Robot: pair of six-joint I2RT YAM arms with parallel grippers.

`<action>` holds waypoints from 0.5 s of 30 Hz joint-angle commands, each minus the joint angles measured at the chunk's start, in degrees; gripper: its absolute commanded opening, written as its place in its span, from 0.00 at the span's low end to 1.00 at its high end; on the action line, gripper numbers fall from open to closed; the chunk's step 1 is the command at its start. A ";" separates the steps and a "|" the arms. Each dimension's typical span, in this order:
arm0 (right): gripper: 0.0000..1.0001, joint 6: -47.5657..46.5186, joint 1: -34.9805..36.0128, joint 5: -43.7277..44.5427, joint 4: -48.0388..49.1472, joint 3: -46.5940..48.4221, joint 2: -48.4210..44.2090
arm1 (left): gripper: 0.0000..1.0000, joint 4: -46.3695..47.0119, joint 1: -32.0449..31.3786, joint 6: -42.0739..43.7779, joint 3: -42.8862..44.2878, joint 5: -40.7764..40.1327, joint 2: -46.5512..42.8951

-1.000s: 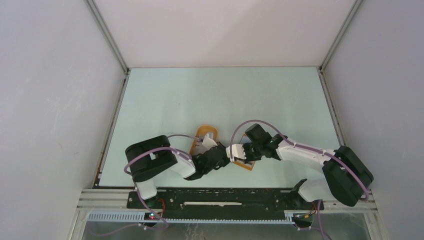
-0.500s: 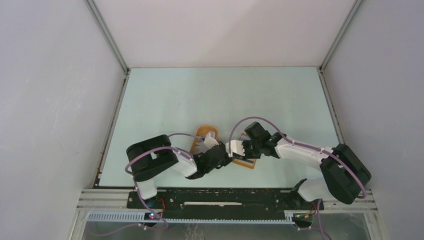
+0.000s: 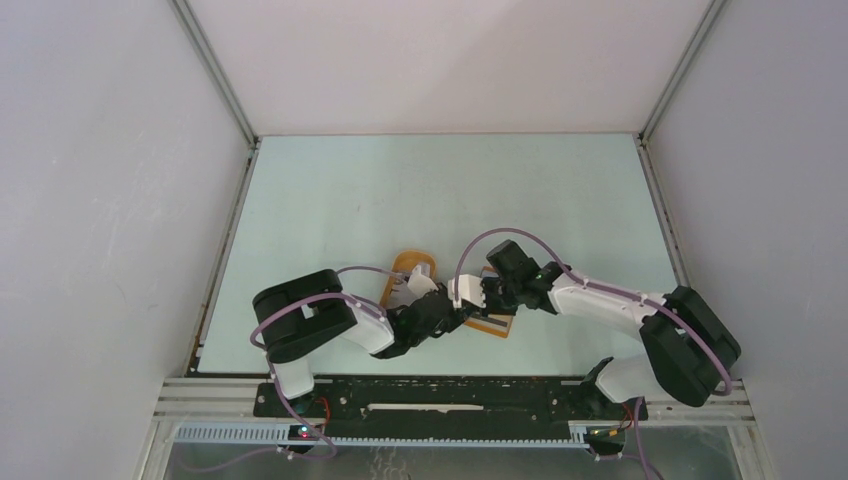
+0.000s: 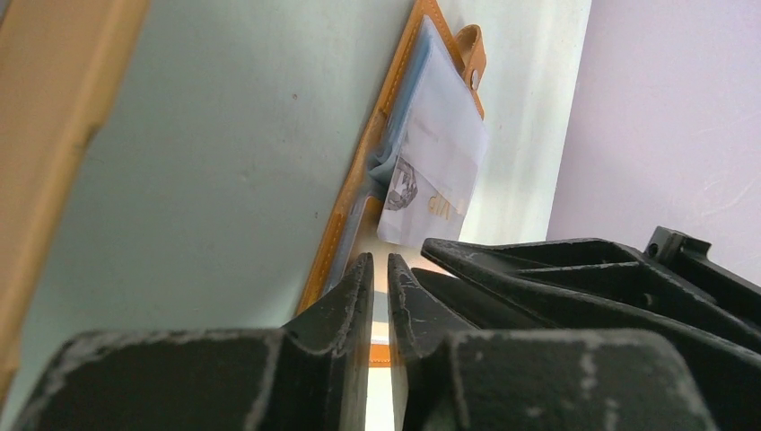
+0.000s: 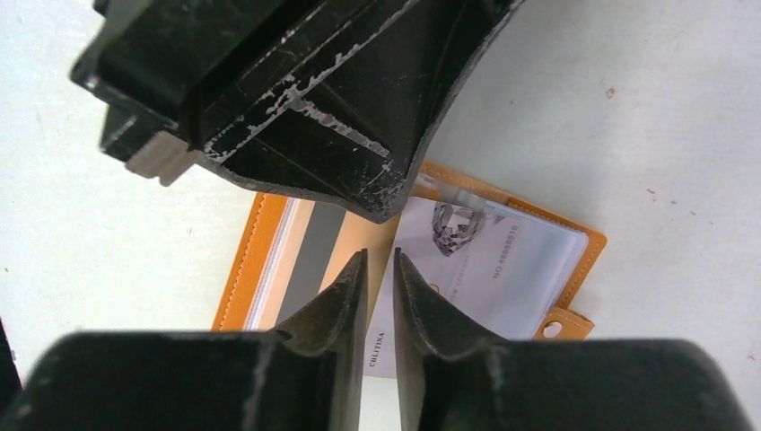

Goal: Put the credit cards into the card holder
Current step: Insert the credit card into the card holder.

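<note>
The card holder [image 3: 497, 326] lies open on the table, its orange edge [image 5: 240, 269] and blue-grey lining showing. A pale credit card [image 5: 502, 260] with a diamond print lies in its clear sleeve, one corner sticking out past the near edge. My right gripper [image 5: 379, 265] hovers just above that card, jaws a narrow slit apart with nothing between them. My left gripper [image 4: 379, 269] is low over the card holder's [image 4: 354, 193] left half, its jaws also slightly apart and empty. The two grippers nearly touch. The same card [image 4: 435, 148] shows in the left wrist view.
An oval orange tray [image 3: 397, 268] sits just left of the card holder, behind my left gripper [image 3: 455, 318]; its tan rim [image 4: 49, 135] fills the left wrist view's left side. Enclosure walls stand on three sides.
My right gripper's jaws have parted from shut to a narrow slit and it has shifted a little to the left. The left gripper has closed in slightly.
</note>
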 commanded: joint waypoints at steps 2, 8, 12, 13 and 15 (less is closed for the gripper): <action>0.32 2.15 1.97 1.93 2.87 1.33 -2.66 | 0.16 -6.36 0.29 3.02 -0.16 -0.69 1.08; 0.63 4.63 2.89 6.87 5.18 1.30 -2.19 | 0.15 -6.01 0.29 3.02 -0.38 -0.76 0.95; 0.74 5.96 2.98 10.24 6.99 1.30 -0.69 | 0.15 -5.70 0.29 3.02 -0.51 -0.60 1.06; 0.75 6.12 2.98 10.79 7.43 1.30 -0.42 | 0.15 -5.59 0.29 3.06 -0.51 -0.53 1.15; 0.75 6.28 2.98 11.83 8.18 1.36 0.28 | 0.15 -5.40 0.29 3.02 -0.59 -0.49 1.18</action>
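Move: The white VIP card lies just below the right fingertips, its middle about 3 cm ahead, 1 cm to the right and 1 cm lower. The tan card with the dark strip, on the holder's near half, is centred some 3 cm back and 1 cm right; the card box stands about 17 cm left and 5 cm ahead. From the left hand, the VIP card's middle is roughly 3 cm ahead and 4 cm right, 1 cm below. The right fingertips come free of the VIP card's near edge: the hand lifts about 1 cm, edging slightly left, then goes some 2 cm forward over the card while the nearly shut fingers spread wide and the wrist turns a few degrees clockwise, tips tilting slightly forward. The left hand stays put, its almost closed tips still down on the holder beside the card's near left corner. ##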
